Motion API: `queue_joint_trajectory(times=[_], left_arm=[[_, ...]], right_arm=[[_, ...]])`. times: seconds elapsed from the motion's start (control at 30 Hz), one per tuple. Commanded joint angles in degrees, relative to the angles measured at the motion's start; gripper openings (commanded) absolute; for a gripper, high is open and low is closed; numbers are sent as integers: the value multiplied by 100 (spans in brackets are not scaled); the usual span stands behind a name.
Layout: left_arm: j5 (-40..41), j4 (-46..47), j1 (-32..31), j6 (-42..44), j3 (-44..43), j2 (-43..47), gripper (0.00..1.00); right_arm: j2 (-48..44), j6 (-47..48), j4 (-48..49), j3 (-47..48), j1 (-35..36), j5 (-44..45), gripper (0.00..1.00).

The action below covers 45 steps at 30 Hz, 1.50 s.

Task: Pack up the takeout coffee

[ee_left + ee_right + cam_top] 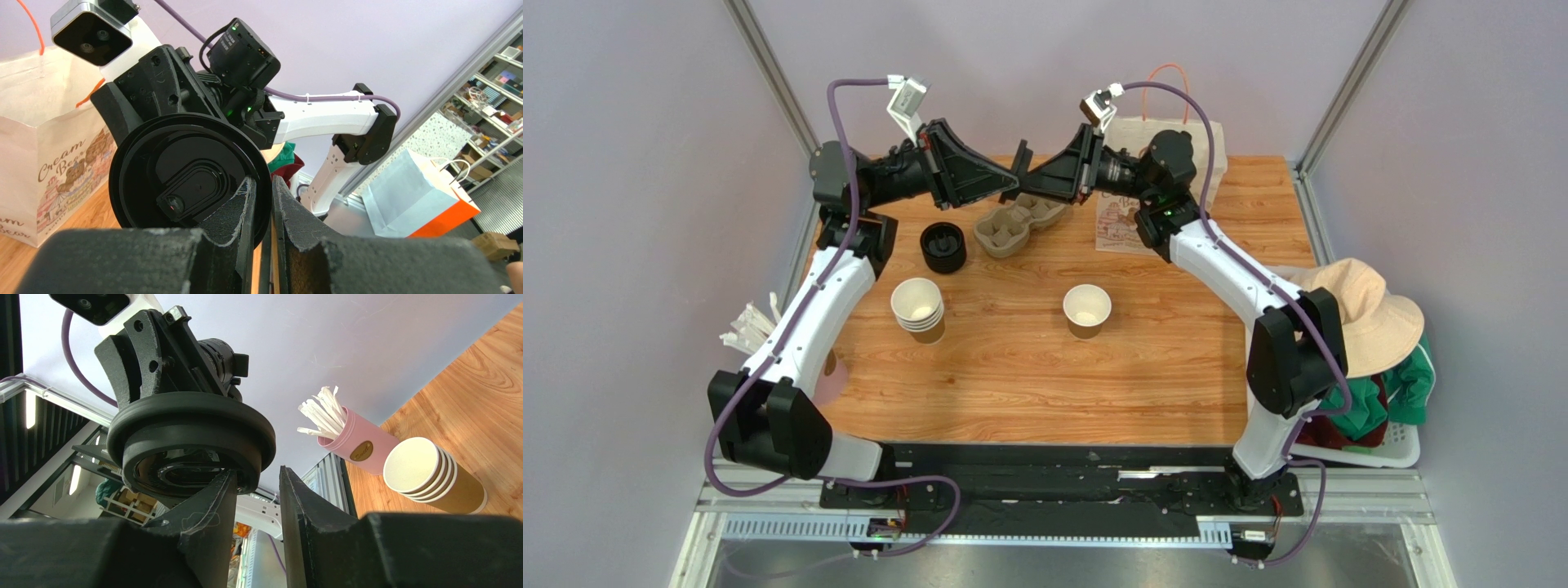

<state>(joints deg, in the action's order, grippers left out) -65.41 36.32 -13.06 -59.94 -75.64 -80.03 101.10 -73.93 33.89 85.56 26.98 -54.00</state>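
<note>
No lidded takeout coffee is in view. One lidless brown paper cup (1087, 309) stands mid-table. My left gripper (264, 180) (1010, 191) is raised over the back of the table, shut on the rim of a black sip lid (184, 177). The right gripper (258, 471) (1026, 169) faces it from the other side. Its jaws are open, with a clear gap between them. The edge of the black lid (190, 432) sits right at its fingertips, beside one finger (221, 496). From below the lid looks thick, and I cannot tell whether it is a single lid.
A stack of lidless cups (918, 306) (433, 474) stands left of centre. Behind it are a stack of black lids (944, 246) and a pulp cup carrier (1020, 227). A printed paper bag (1161, 153) (43, 141) stands at the back. A pink straw holder (356, 441) sits at the left edge.
</note>
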Motion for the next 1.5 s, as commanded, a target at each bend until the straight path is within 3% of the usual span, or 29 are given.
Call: queue_joint_trajectory(times=[0.0, 0.27, 0.33, 0.43, 0.53, 0.63, 0.7, 0.73, 0.83, 0.93, 0.97, 1.0, 1.07, 1.1, 1.13, 1.2, 1.23, 1.37, 1.47], left_arm=[[54, 297, -30, -17, 14, 23, 1], [46, 323, -30, -26, 40, 14, 1], [46, 324, -30, -18, 58, 14, 2], [37, 315, -30, -17, 84, 14, 3], [28, 306, -30, 9, 93, 14, 20], [2, 236, -30, 53, 41, 31, 47], [-25, 87, -12, 149, -73, 49, 56], [-25, -105, 14, 202, -118, 49, 66], [-25, -221, 110, 281, -223, 75, 73], [-69, -430, 242, 404, -294, 119, 78], [-77, -589, 277, 509, -337, 171, 80], [-77, -791, 339, 806, -442, 198, 81], [1, -1878, 497, 1350, -635, 286, 84], [89, -2518, 532, 2311, -967, 312, 86], [211, -4099, 550, 2964, -1197, 330, 90], [712, -5235, 550, 4474, -1654, 356, 92], [861, -5858, 567, 4778, -1708, 383, 95], [1905, -6549, 576, 5799, -1604, 707, 99], [2532, -6769, 594, 6196, -1358, 901, 99]], right_arm=[[33, -78, 294, 57, 88, 3, 34], [103, -174, 381, 163, 97, -49, 24], [120, -192, 408, 189, 88, -67, 18], [121, -192, 408, 224, 79, -93, 0], [103, -174, 417, 207, 70, -102, 0], [42, -25, 250, 189, 9, -111, 0], [-28, 229, -57, 145, -35, -111, 0], [-64, 326, -180, 128, -96, -102, 0], [-195, 931, -891, 101, -254, -14, 0], [-406, 1923, -2110, 259, -395, 178, 0], [-476, 2231, -2950, 312, -430, 240, 0], [-547, 3000, -3445, 521, -448, 458, 0], [-801, 3506, -4438, 576, -545, 592, 0], [-872, 4091, -4913, 663, -562, 827, 0], [-907, 4454, -5405, 1003, -597, 951, 0], [-934, 5061, -6899, 1374, -598, 1354, 0], [-917, 5612, -7366, 1602, -598, 1479, 0], [-697, 6775, -9885, 2761, -580, 2085, 0], [-889, 7364, -10348, 2354, -571, 2699, 0]])
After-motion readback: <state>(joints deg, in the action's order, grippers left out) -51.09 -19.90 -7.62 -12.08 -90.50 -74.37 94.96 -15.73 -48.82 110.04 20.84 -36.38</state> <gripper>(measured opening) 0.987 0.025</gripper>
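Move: The black lid is already between the two grippers: the left gripper still grips its rim and the right gripper's open fingers straddle it. The lid's middle sits roughly 3 cm ahead of each hand point and 2 cm higher. From the right hand, the single cup stands about 10 cm right and 8 cm back, and the cup carrier some 11 cm straight ahead. The lid stack is 14 cm left and 5 cm ahead. All three are around 30 cm below. Close the right gripper on the lid's rim while the left holds steady, then open the left fingers wide to let go and draw that hand about 5 cm left and 4 cm forward, its fingers tipping down a little. Carry the lid with the right gripper about 10 cm right and 5 cm down, towards the single cup, tipping its fingers down some 40 degrees. ##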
